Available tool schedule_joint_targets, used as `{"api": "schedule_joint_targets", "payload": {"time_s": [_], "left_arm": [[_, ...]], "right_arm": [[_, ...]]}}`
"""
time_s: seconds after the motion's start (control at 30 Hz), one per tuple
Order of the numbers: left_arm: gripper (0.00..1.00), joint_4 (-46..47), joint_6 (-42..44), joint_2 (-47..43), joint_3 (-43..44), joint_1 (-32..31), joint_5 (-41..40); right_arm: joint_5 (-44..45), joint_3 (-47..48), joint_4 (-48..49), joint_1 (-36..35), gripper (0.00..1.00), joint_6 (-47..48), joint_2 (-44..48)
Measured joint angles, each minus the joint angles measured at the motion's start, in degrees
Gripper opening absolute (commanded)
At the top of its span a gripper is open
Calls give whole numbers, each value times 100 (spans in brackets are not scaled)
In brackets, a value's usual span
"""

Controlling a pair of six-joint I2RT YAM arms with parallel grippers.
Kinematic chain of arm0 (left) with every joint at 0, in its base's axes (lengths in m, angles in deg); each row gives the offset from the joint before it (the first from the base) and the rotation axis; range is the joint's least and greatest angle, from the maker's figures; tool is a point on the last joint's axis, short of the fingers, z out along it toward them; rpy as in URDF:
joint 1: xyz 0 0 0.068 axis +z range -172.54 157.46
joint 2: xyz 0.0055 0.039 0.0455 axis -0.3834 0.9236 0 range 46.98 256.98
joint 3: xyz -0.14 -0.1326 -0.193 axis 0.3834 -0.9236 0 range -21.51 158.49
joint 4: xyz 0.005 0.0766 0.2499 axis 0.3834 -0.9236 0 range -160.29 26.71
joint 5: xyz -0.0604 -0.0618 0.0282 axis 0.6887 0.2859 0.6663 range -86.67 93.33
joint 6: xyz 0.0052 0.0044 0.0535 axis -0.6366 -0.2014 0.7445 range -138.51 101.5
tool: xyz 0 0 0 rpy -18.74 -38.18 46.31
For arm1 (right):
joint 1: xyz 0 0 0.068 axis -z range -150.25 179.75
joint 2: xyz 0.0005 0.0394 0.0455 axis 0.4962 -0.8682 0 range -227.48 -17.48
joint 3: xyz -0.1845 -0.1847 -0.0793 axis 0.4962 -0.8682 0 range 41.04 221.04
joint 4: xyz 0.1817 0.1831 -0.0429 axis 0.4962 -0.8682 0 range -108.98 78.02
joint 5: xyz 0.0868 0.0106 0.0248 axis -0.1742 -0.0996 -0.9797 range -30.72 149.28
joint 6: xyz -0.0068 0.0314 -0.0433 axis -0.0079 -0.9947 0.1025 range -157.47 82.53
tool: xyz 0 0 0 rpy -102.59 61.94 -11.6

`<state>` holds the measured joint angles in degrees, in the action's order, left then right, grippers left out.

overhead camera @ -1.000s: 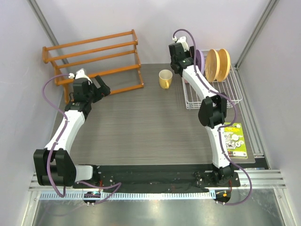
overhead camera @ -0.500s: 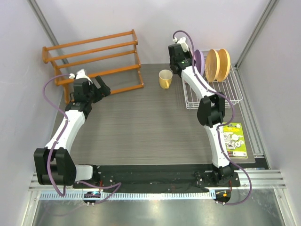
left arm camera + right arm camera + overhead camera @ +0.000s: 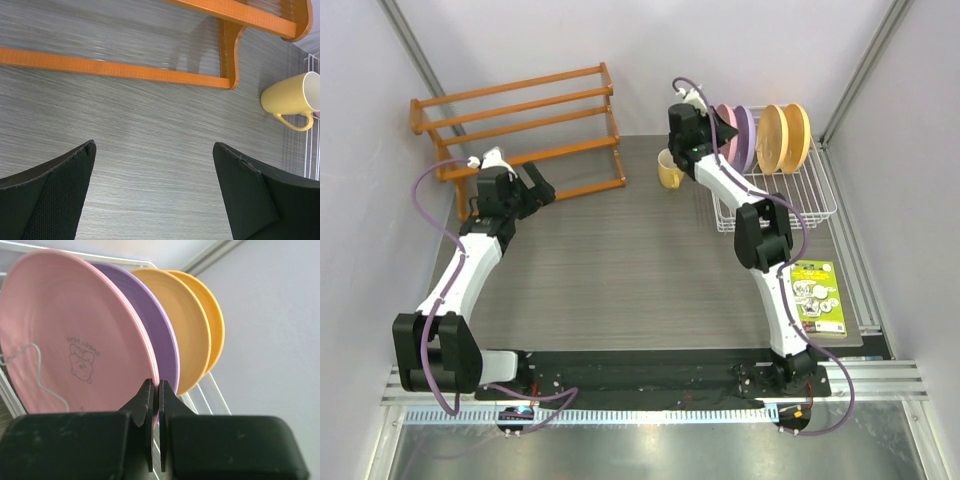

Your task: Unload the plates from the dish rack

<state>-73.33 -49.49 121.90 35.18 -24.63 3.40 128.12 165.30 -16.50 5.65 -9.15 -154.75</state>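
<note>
Four plates stand on edge at the far end of the white wire dish rack point(image 3: 785, 195): a pink plate point(image 3: 725, 132), a lilac plate point(image 3: 745, 140) and two orange-yellow plates point(image 3: 772, 140) point(image 3: 796, 134). My right gripper point(image 3: 705, 128) is shut on the rim of the pink plate point(image 3: 75, 340), just left of the lilac plate point(image 3: 162, 347). A rack wire still crosses the pink plate's face in the right wrist view. Both orange-yellow plates point(image 3: 187, 335) point(image 3: 212, 315) stand behind it. My left gripper point(image 3: 540, 187) is open and empty above the table, near the wooden rack; it also shows in the left wrist view point(image 3: 155, 170).
An orange wooden slatted rack point(image 3: 520, 125) stands at the back left. A small yellow mug point(image 3: 669, 172) sits between it and the dish rack, right under my right arm; it also shows in the left wrist view point(image 3: 292, 95). A green booklet point(image 3: 817, 297) lies at the right edge.
My right gripper has moved left with the pink plate, which now shows apart from the lilac one. The left arm has not moved.
</note>
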Motion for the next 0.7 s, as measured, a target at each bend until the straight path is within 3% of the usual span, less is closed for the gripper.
{"api": "schedule_joint_targets", "payload": {"time_s": [0.23, 0.47, 0.6, 0.7], "left_arm": [[99, -4, 11, 0, -68, 0, 0], [99, -2, 13, 33, -68, 0, 107], [99, 2, 13, 76, -68, 2, 205], [100, 9, 11, 149, -68, 0, 365]], "right_arm": [[616, -439, 2621, -260, 1, 2144, 0], [885, -463, 4400, -317, 1, 3593, 0], [953, -492, 4841, -387, 1, 3928, 105], [1010, -566, 4566, -509, 1, 3707, 400]]}}
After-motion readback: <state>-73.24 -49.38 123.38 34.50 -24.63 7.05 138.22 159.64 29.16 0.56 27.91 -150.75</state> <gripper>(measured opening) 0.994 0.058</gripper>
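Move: The pink plate, still standing in the dish rack, is already pinched in the right hand by its upper near rim; its middle is about 5 cm ahead of and 7 cm below that hand. From the plate, the purple plate stands 5 cm to the right, and two orange plates 12 and 17 cm to the right. The mug is about 14 cm left of the right hand, level with it, 13 cm lower. From the left hand, the pink plate lies roughly 20 cm ahead and 45 cm right, slightly below. The pink plate, its rim still pinched between the shut right fingers, is drawn mainly upward out of its place in the rack, some 9 cm, and at the same time back about 4 cm and slightly left, away from the purple plate. The hand tips its fingers up about 10 degrees as it rises. ##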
